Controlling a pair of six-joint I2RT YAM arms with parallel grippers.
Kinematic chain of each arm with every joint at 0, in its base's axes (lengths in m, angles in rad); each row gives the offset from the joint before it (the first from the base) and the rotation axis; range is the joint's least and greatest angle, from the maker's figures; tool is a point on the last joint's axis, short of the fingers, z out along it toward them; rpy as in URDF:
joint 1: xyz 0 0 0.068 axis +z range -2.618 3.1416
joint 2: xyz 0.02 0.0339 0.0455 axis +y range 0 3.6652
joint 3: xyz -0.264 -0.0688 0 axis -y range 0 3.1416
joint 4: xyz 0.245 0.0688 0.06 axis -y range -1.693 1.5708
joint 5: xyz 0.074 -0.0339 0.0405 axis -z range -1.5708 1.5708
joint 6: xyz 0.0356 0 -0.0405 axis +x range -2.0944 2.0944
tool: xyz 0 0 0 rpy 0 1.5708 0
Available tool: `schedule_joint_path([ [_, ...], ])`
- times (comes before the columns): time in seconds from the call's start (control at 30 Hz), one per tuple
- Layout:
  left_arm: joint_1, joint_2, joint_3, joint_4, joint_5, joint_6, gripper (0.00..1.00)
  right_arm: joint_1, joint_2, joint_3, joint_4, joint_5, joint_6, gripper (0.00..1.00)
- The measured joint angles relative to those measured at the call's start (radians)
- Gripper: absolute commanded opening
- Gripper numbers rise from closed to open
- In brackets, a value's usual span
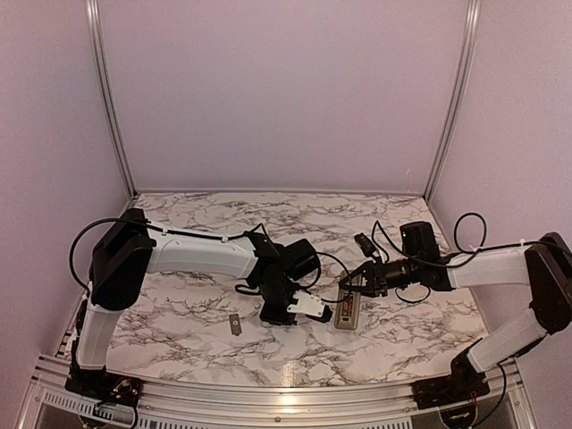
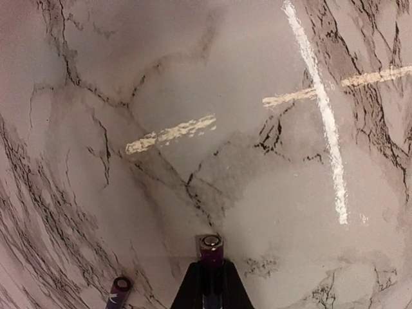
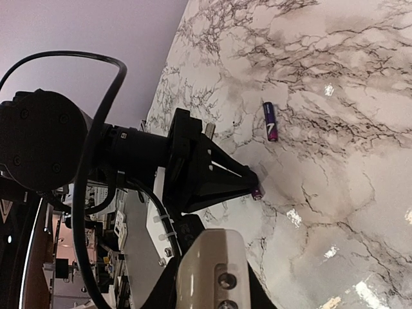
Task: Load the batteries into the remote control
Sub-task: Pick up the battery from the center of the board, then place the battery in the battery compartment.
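Note:
My left gripper (image 2: 211,267) is shut on a purple battery (image 2: 211,250), whose metal end sticks out past the fingertips just above the marble table. A second purple battery (image 2: 119,288) lies loose on the table to its left, and the same battery (image 3: 270,121) shows in the right wrist view. My right gripper (image 1: 355,288) is shut on the remote control (image 1: 347,311), which rests on the table at centre right with its dark recess facing up. In the right wrist view the remote's tan-grey body (image 3: 207,257) fills the bottom centre. The left gripper (image 3: 252,187) points down at the table to the left of it.
A small flat grey piece (image 1: 235,323) lies on the marble table (image 1: 197,313) left of the left gripper. A black cable (image 1: 384,246) loops behind the right wrist. Purple walls and metal posts (image 1: 107,98) close in the table's back and sides.

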Motion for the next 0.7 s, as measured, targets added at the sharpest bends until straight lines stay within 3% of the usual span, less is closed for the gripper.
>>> schedule_joint_path([
  [0.17, -0.002, -0.053, -0.083, 0.023, 0.013, -0.117, 0.0, -0.001, 0.0, 0.0, -0.003, 0.013, -0.006, 0.0],
  [0.33, -0.002, -0.097, -0.136, 0.034, 0.034, -0.361, 0.0, -0.002, 0.011, -0.008, 0.014, 0.042, 0.014, 0.0],
  [0.43, -0.002, -0.174, -0.209, 0.111, 0.049, -0.548, 0.0, -0.002, 0.035, -0.024, 0.034, 0.057, 0.049, 0.0],
  [0.6, -0.002, -0.446, -0.431, 0.352, 0.09, -0.924, 0.0, 0.014, 0.062, -0.026, 0.047, 0.084, 0.096, 0.0],
  [0.7, -0.002, -0.539, -0.456, 0.421, 0.069, -1.13, 0.0, 0.048, 0.062, -0.026, 0.047, 0.11, 0.118, 0.0],
])
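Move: My left fingers are already shut on a battery at the table. The remote control, held in my right hand with its battery bay open, lies about 14 cm to their right, 3 cm back and 10 cm up. The other battery lies some 5 cm ahead and 3 cm left, the battery cover 13 cm left and 1 cm back. From my right hand, the remote's middle is about 6 cm back and 1 cm down. Keeping the battery pinched, my left hand first eases back and left a couple of centimetres close to the table, then climbs fast, about 13 cm. As it goes, the wrist turns some 55 degrees counter-clockwise and swings the fingertips up from near-vertical to slant down to the right, towards the remote's side. My right hand keeps its grip on the remote and sinks about 3 cm. ##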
